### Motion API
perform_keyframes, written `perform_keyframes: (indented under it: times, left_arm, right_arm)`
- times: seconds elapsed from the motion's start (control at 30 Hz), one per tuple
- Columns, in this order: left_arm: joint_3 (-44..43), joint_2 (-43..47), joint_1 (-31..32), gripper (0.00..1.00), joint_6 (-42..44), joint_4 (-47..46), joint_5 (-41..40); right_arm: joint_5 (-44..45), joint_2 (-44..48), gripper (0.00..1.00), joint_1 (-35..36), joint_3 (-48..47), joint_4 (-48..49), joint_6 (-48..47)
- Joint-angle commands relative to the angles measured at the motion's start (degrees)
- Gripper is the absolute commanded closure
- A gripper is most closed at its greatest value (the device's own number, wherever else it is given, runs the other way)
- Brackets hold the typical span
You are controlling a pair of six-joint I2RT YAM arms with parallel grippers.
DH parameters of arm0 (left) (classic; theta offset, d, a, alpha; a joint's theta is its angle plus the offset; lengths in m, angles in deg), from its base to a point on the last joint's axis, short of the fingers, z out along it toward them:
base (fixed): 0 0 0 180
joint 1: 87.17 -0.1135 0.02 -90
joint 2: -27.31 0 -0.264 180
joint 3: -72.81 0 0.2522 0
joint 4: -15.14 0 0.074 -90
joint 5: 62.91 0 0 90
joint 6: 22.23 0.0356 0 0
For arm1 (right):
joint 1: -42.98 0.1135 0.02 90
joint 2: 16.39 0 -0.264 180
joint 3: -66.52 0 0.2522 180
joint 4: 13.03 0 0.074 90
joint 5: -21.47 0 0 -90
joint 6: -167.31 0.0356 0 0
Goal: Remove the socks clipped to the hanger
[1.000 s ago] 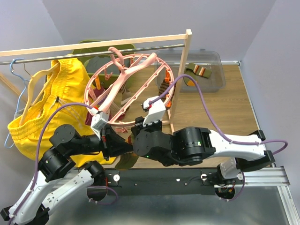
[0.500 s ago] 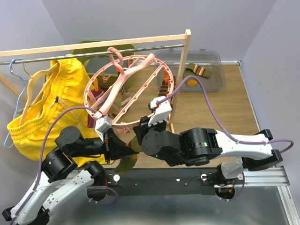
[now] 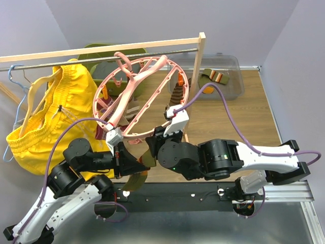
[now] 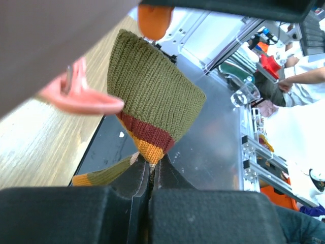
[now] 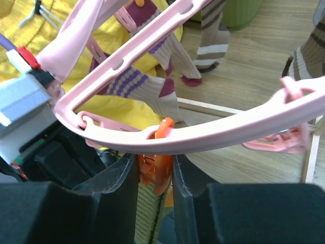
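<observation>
The pink ring hanger [image 3: 133, 101] hangs tilted from the rail, with orange clips around it. My left gripper [image 3: 136, 163] is shut on the striped middle of an olive, red and orange sock [image 4: 152, 96] that is free of its orange clip [image 4: 152, 20]. My right gripper [image 5: 153, 161] is around that orange clip [image 5: 156, 170] at the ring's near edge [image 5: 213, 134], one jaw on each side, with the sock's ribbed cuff [image 5: 148, 213] below it. A beige sock with purple stripes [image 5: 147, 91] and a brown striped sock [image 5: 213, 38] are clipped to the ring.
Yellow shorts [image 3: 45, 117] and a light-blue wire hanger [image 3: 15, 76] hang at the left of the rail. The wooden rack post [image 3: 197, 71] stands just right of the ring. Behind it, a clear bin [image 3: 231, 86] holds an olive sock [image 3: 216, 77].
The left gripper has moved lower and slightly toward the near edge. The left gripper keeps hold of the sock's middle.
</observation>
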Motion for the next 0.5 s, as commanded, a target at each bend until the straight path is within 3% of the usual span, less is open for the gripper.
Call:
perform_keyframes:
  times: [0.0,0.03,0.13,0.47]
  left_arm:
    - [-1.97,0.38,0.11,1.00,-2.31,-4.25,2.94]
    - [-2.24,0.65,0.11,1.00,-3.09,-6.00,3.55]
    - [-2.24,1.00,0.11,1.00,-3.89,-7.77,4.70]
    - [-1.18,1.44,0.11,1.00,-3.63,-8.57,7.07]
  right_arm:
    - [-2.25,1.92,0.49,0.36,1.97,0.96,-0.73]
    - [-3.57,2.27,0.38,0.36,2.50,0.87,-0.64]
    - [-6.12,4.38,0.27,0.36,5.74,2.01,-0.12]
    - [-21.40,14.38,0.06,0.36,16.55,11.93,-0.99]
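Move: My left fingers already pinch the olive sock; the orange clip is about 6 cm ahead of that hand, 3 cm to its right and 7 cm up. My right fingers are still on that clip, with the sock some 6 cm back, 2 cm left and 7 cm below them. From the right hand, the brown striped sock hangs about 15 cm ahead and 9 cm right, and the purple-striped socks hang 8 cm ahead and 17 cm left. I let the orange clip go by opening my right fingers nearly all the way, and draw that hand back about 3 cm and down some 2 cm, easing right and turning about 10 degrees counter-clockwise, towards the sock's cuff. My left hand keeps its pinch and lifts the sock about 3 cm to meet it, edging slightly back. ##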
